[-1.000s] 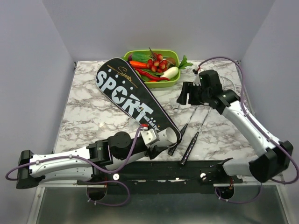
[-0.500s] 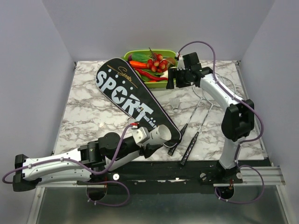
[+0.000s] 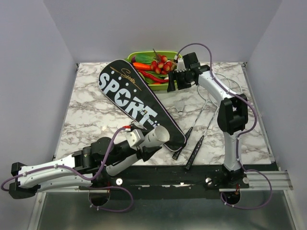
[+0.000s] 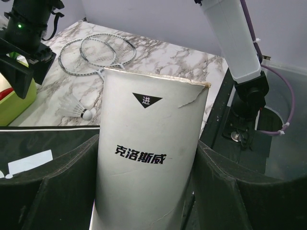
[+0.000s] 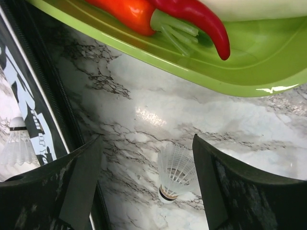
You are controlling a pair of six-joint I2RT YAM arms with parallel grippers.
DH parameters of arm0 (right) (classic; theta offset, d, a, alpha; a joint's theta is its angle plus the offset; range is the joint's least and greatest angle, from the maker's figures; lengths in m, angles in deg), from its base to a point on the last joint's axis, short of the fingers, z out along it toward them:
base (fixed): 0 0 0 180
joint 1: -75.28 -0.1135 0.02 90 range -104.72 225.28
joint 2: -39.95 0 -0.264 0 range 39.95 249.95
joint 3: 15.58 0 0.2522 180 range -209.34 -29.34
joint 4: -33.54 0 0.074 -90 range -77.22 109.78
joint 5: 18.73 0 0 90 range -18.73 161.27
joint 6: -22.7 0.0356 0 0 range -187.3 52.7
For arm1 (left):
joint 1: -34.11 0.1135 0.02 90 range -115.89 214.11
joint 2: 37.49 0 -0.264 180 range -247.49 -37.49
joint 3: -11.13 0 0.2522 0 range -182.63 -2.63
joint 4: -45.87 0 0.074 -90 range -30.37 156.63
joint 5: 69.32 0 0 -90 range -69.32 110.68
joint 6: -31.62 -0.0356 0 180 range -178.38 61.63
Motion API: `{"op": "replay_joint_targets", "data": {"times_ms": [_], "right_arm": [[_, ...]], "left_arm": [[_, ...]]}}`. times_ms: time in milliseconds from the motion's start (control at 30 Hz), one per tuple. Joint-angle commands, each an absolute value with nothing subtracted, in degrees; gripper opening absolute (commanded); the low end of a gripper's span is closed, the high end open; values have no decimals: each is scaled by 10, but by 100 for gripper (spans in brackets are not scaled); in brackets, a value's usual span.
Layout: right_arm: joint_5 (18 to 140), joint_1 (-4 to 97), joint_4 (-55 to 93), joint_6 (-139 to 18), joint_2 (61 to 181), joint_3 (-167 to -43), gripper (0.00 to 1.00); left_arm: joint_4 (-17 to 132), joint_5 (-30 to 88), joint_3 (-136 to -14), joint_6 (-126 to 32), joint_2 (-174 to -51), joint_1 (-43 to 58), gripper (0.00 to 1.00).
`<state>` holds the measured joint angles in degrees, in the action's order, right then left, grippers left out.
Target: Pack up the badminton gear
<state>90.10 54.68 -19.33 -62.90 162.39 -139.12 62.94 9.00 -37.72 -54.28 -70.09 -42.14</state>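
The long black bag (image 3: 128, 93) lettered "SPORT" lies slantwise on the marble table. My left gripper (image 3: 149, 140) is shut on an upright white cardboard tube (image 4: 148, 148) with black characters, by the bag's narrow end. Two silver rackets (image 3: 207, 115) lie to the right, their black handles toward the near edge. A white shuttlecock (image 3: 180, 110) lies between the bag and the rackets. My right gripper (image 3: 172, 82) hangs open beside the green tray. In the right wrist view the shuttlecock (image 5: 175, 175) lies on the table below, between the open fingers (image 5: 81, 177), nearer the right one.
A green tray (image 3: 165, 80) of toy vegetables stands at the back, just behind my right gripper; a red pepper (image 5: 192, 19) lies in it. The right arm's upright link (image 3: 230, 120) stands to the right of the racket shafts. Grey walls close in the table on three sides.
My right arm has swung left from over the racket heads to the green tray's front edge, its jaws a little wider. My left arm drew back and left with the tube.
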Motion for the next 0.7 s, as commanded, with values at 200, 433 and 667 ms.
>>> {"op": "replay_joint_targets", "data": {"times_ms": [200, 433, 667], "right_arm": [[931, 555, -240, -654, 1670, -1397, 84], [932, 558, -239, -655, 1634, -1322, 84], [925, 558, -208, -652, 1587, -1243, 84]], "left_arm": [[689, 59, -364, -426, -688, -423, 0], [680, 68, -351, -420, -680, -424, 0], [670, 78, -345, -421, -673, -424, 0]]}}
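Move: The shuttlecock to be grasped lies about 6 cm back, 4 cm to the right and some 11 cm below the right gripper. From that gripper, the vegetable basket sits roughly 18 cm ahead and 9 cm left, the middle of the racket bag about 4 cm back and 16 cm left, and the racket heads some 5 cm ahead and 27 cm right. From the left gripper, still holding the white tube, the shuttlecock is about 31 cm ahead, 20 cm right and 27 cm below. Lower the open right gripper about 8 cm onto the shuttlecock, at first nearly straight down, then also drawing back some 5 cm away from the basket and a little to the right. Tip the fingers about 15 degrees steeper as you go. Keep them wide open and bring them around the feather skirt, one fingertip brushing it. ##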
